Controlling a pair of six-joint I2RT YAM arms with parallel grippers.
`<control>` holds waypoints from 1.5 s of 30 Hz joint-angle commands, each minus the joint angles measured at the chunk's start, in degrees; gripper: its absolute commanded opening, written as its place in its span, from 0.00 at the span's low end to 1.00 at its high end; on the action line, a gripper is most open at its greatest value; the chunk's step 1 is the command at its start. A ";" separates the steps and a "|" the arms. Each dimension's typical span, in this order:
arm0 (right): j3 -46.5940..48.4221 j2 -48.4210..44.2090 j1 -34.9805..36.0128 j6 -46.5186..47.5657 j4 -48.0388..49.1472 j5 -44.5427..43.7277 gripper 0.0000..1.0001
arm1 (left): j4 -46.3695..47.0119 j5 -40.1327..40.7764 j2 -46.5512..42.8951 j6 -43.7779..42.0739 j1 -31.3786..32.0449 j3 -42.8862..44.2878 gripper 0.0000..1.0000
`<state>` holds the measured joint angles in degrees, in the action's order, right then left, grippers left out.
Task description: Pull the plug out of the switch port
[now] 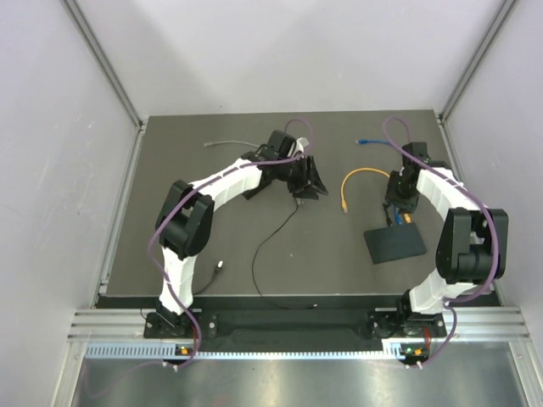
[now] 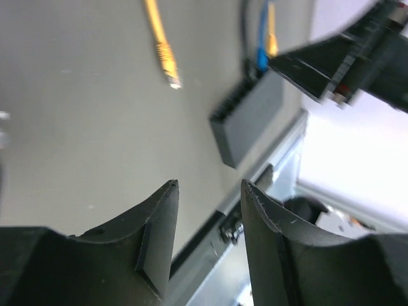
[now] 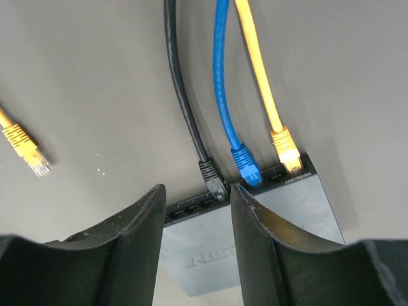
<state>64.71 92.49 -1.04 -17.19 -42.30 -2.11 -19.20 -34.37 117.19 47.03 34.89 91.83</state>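
The switch (image 3: pixel 255 236), a flat black box, lies under my right gripper (image 3: pixel 194 191) and shows at the right in the top view (image 1: pixel 394 244). Three plugs sit in its ports: black (image 3: pixel 212 175), blue (image 3: pixel 245 164) and yellow (image 3: pixel 285 148). My right gripper is open and hangs just above the port row. The black plug is just beyond its fingertips, close to the right one, and nothing is between them. My left gripper (image 2: pixel 209 185) is open and empty, at mid-table (image 1: pixel 310 182). From there I see the switch (image 2: pixel 248 118) at a slant.
The yellow cable (image 1: pixel 356 180) curls left of the switch, with its free plug (image 3: pixel 29 153) on the mat. A thin black cord (image 1: pixel 271 242) runs from under the left gripper toward the near edge. A grey cable (image 1: pixel 229 144) lies at the back left. The blue cable (image 1: pixel 366 141) trails toward the back.
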 commanded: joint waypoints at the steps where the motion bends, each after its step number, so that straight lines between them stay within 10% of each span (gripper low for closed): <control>1: -1.60 -0.12 0.60 2.15 2.40 0.26 0.45 | 4.44 -6.75 -0.56 -0.70 -0.53 3.35 0.49; 32: -3.18 5.42 4.12 4.71 2.40 -6.33 0.40 | 16.12 -16.78 5.16 4.92 -0.44 3.18 0.48; 45: -0.29 7.71 6.22 0.94 1.88 -4.22 0.22 | 17.70 -16.96 3.93 5.71 -0.53 -0.60 0.48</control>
<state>62.37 99.39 3.16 -13.37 -40.93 -8.49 -5.28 -50.15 122.43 52.36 34.54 92.27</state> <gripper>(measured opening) 0.231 0.482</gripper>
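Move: The black plug in the switch port lies right under the right hand, about 2 cm back and 5 cm below. The blue plug is some 2 cm to the right of the black one and the yellow plug 5 cm to its right; the switch's middle lies about 7 cm back and 2 cm right of the hand, and the loose yellow end 12 cm left and 2 cm ahead. From the left hand, the black plug is about 18 cm right, 5 cm back and 12 cm lower. The right fingers come down on either side of the black plug and end closing on it: the hand sinks about 4.5 cm and eases 1.5 cm back, tilting some 10 degrees and swaying briefly left on the way. Its fingers narrow to roughly half their gap, mostly at the bottom. The empty left hand, still half open, drifts 3 cm right as its fingers tip up about 15 degrees. ##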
